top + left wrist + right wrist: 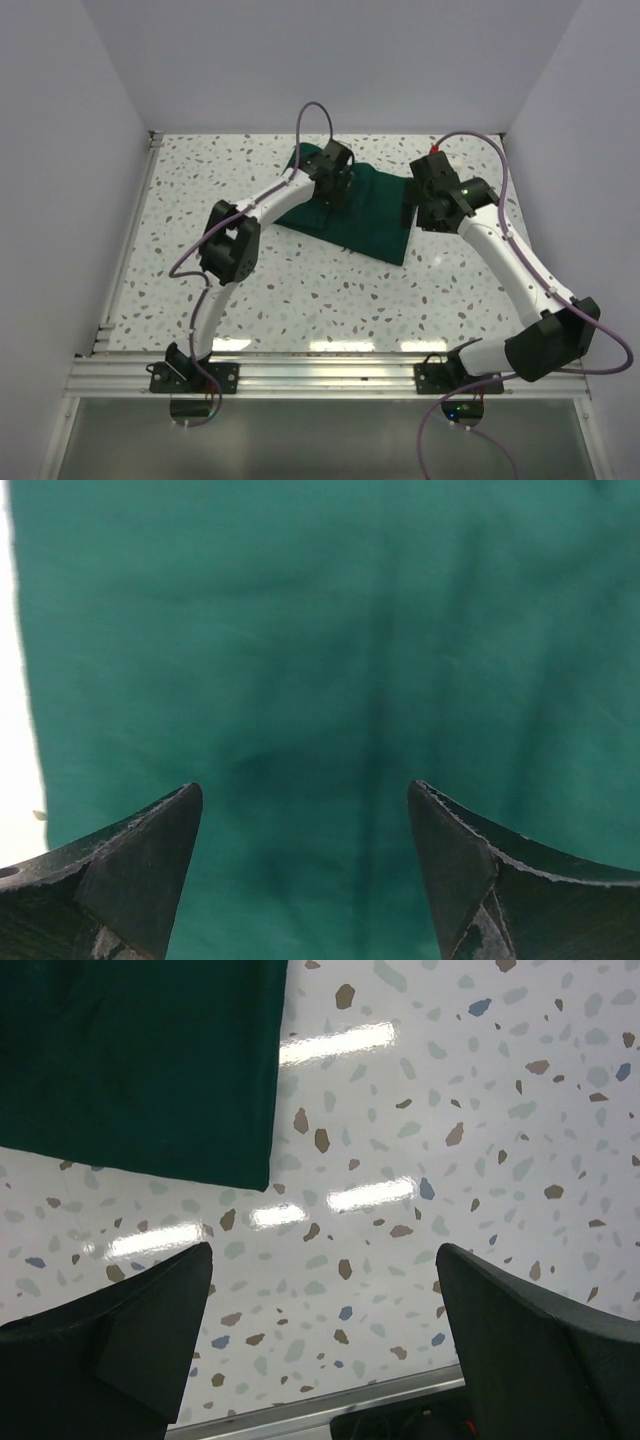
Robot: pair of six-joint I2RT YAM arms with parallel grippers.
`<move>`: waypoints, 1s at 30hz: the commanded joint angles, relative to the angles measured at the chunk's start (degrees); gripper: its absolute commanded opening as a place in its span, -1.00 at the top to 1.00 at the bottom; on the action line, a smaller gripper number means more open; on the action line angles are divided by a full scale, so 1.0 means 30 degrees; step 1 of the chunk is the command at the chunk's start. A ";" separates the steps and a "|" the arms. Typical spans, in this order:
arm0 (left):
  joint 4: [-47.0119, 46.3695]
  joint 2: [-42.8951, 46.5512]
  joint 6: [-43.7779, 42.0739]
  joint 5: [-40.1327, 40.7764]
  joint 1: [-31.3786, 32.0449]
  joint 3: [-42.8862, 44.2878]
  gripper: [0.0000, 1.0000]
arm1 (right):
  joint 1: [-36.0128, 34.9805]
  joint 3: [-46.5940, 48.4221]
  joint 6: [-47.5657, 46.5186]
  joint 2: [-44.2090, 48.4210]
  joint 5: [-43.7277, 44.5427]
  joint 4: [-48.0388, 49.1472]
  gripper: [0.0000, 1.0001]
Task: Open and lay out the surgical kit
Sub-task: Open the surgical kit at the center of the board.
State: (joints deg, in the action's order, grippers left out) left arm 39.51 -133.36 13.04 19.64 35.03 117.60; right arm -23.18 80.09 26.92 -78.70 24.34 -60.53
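The surgical kit point(368, 218) lies as a folded dark green cloth bundle at the back middle of the table. No steel shows; whatever is inside is hidden by the wrap. My left gripper point(338, 186) hangs just above the bundle's left part. In the left wrist view the green cloth point(350, 630) fills the frame and the left gripper point(305, 802) is open with nothing between its fingers. My right gripper point(412, 212) is at the bundle's right edge. In the right wrist view the right gripper point(322, 1260) is open over bare table, with the cloth's corner point(140, 1060) at the upper left.
The speckled terrazzo table point(300, 290) is walled in white at the left, back and right. An aluminium rail point(320, 372) runs along the near edge, where both arm bases are bolted. The same rail point(330, 1412) shows low in the right wrist view.
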 commanded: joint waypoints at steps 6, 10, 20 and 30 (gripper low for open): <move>-0.1506 0.0859 -0.1123 -0.0627 0.0512 -0.1435 -0.77 | -0.0008 0.0490 0.0051 -0.0516 0.0061 0.0109 -0.97; -0.1248 0.0393 -0.1036 -0.0046 0.0571 -0.1731 -0.78 | -0.0037 0.0342 -0.0007 -0.0633 0.0178 0.0197 -0.97; -0.0513 -0.0314 -0.0713 0.1392 0.0308 0.0172 0.65 | -0.0008 0.0753 -0.0388 -0.1248 0.0325 0.0314 -0.97; -0.0516 0.2703 0.0924 0.1044 -0.2672 0.1110 1.00 | -0.0037 0.1893 -0.0505 -0.3209 -0.1079 0.1047 -0.97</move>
State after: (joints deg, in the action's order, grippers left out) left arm 38.22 -133.08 12.43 21.58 32.69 116.73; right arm -23.18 82.21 26.26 -86.13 23.53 -59.33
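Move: The spot on the surgical kit's green cloth for the left fingers to pinch lies about 3 cm below, 2 cm back and 1 cm right of that open hand. The kit's near left corner is about 12 cm left, 3 cm back; its near right corner about 12 cm right, 15 cm back. From the right hand, the pinch spot lies roughly 17 cm ahead, 16 cm left and 17 cm below. Down and back, veering slightly right, the left hand settles some 3 cm onto the green cloth, shuts its open fingers and pinches up a fold. With that grip kept, it then carries the fold left, forward and up, roughly 3 cm each way. Well above the cloth's near right corner, the right hand sinks a couple of centimetres and edges forward, fingers still wide open. ##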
